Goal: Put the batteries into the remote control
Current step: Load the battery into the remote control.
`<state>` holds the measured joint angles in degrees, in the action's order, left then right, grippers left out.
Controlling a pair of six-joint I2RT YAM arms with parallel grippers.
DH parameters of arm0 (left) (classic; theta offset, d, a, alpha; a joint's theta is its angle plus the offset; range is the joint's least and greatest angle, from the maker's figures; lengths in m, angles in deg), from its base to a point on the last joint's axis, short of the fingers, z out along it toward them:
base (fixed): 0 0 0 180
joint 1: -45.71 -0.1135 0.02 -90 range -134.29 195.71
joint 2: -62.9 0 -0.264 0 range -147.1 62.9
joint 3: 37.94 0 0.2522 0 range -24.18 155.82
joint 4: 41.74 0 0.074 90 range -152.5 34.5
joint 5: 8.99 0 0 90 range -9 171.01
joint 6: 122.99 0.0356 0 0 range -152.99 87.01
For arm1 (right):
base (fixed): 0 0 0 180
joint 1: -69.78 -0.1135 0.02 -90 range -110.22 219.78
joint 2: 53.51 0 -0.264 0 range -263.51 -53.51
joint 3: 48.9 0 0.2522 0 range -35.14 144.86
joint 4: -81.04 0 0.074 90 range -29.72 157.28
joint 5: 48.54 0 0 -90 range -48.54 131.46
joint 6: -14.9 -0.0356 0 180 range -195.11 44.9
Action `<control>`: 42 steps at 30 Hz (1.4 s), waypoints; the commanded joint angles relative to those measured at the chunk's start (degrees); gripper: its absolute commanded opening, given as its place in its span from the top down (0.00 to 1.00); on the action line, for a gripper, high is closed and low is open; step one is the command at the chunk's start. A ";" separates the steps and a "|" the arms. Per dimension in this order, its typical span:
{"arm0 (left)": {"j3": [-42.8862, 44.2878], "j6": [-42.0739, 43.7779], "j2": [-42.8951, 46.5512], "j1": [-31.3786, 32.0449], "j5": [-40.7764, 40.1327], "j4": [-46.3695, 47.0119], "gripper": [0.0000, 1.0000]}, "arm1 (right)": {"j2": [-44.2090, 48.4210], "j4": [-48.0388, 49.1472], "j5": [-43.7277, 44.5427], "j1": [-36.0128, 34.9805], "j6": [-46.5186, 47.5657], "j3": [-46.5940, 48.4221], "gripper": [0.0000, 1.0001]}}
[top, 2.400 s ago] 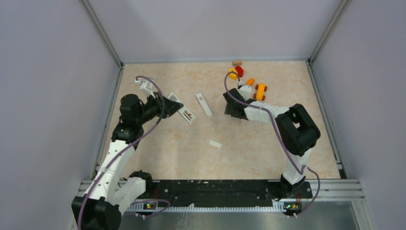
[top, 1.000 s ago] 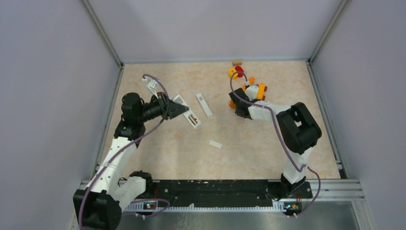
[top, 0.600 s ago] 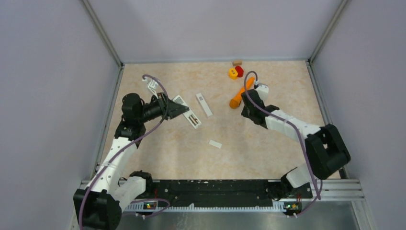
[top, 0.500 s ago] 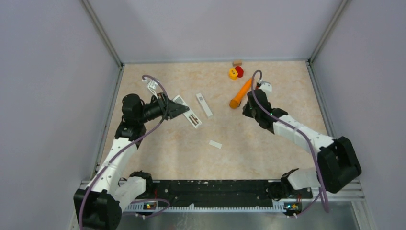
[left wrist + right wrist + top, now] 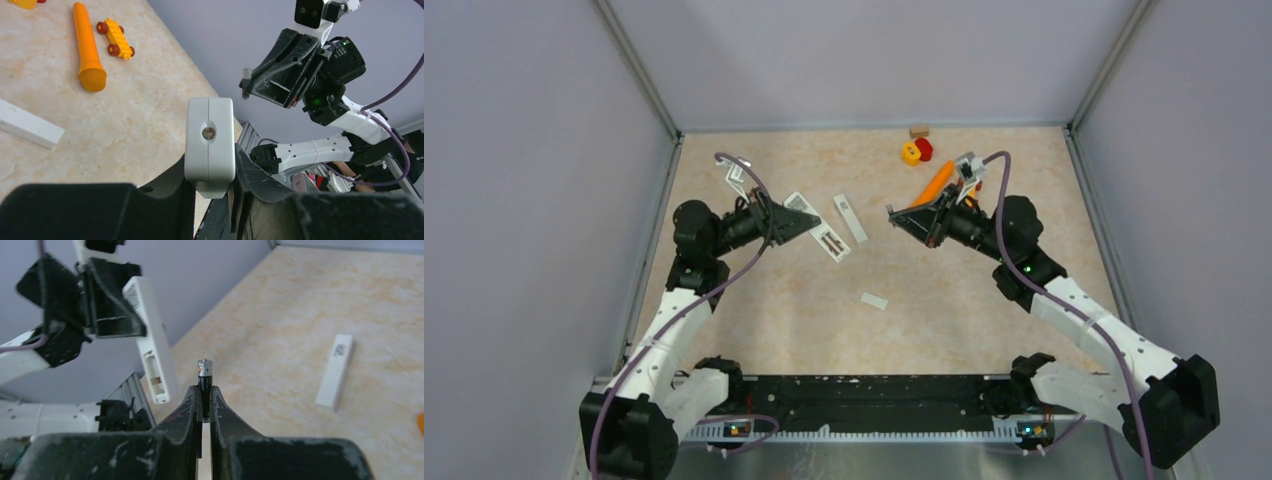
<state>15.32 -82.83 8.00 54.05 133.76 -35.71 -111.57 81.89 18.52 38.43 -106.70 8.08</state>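
My left gripper [image 5: 796,222] is shut on the slim white remote control [image 5: 820,234] and holds it off the table, its dark open battery bay at the low end. In the left wrist view the remote's end [image 5: 210,141] sticks up between the jaws. My right gripper [image 5: 894,213] is shut on one small dark battery [image 5: 204,376], which stands up from the fingertips, plus end outward. It is raised and points left at the remote [image 5: 152,347], a short gap away. No other batteries show.
A second white bar [image 5: 851,218] lies between the grippers. A small white cover [image 5: 874,300] lies nearer the front. An orange carrot toy [image 5: 934,183], yellow and red toys [image 5: 915,151], a brown block [image 5: 919,130] and a yellow toy car [image 5: 116,38] sit at the back right.
My right arm has left the toys at the back right, swung out, risen and turned left, now holding a battery toward the remote. The left gripper has shifted only slightly.
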 commanded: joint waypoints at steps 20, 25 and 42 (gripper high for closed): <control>1.05 -18.91 -1.88 -0.16 6.71 15.77 1.00 | -4.68 1.17 11.96 -23.05 18.76 11.50 1.00; 1.43 -20.47 -1.97 -0.11 5.76 15.20 1.00 | -6.05 0.07 16.56 -25.88 20.96 13.00 1.00; 1.22 -20.97 -1.52 -0.15 3.25 14.22 1.00 | -9.18 -4.85 20.52 -29.45 24.07 15.94 1.00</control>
<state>15.11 -103.09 5.73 54.05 137.69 -24.24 -120.38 76.69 37.39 9.86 -84.19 20.58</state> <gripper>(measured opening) 0.283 0.030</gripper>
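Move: The right hand holds the battery. The open bay of the remote control in the left hand is about 12 cm to its left, 6 cm back and a couple of centimetres lower. On the table nearly 30 cm below lie the other remote, some 17 cm ahead and 6 cm left, and the battery cover, about 4 cm back and straight below. From the left hand, the battery is roughly 15 cm right, 1 cm ahead and 2 cm higher. Still pinching the battery, the right hand brings it up to the bay of the remote control: quickly back and left, then on more slowly left, some 12 cm in all, rising about 4 cm and sinking 2 at the end as it tilts. The left hand keeps its grip, lifts the remote roughly 3 cm and turns it some 15 degrees. Contact between battery and bay can't be made out. ##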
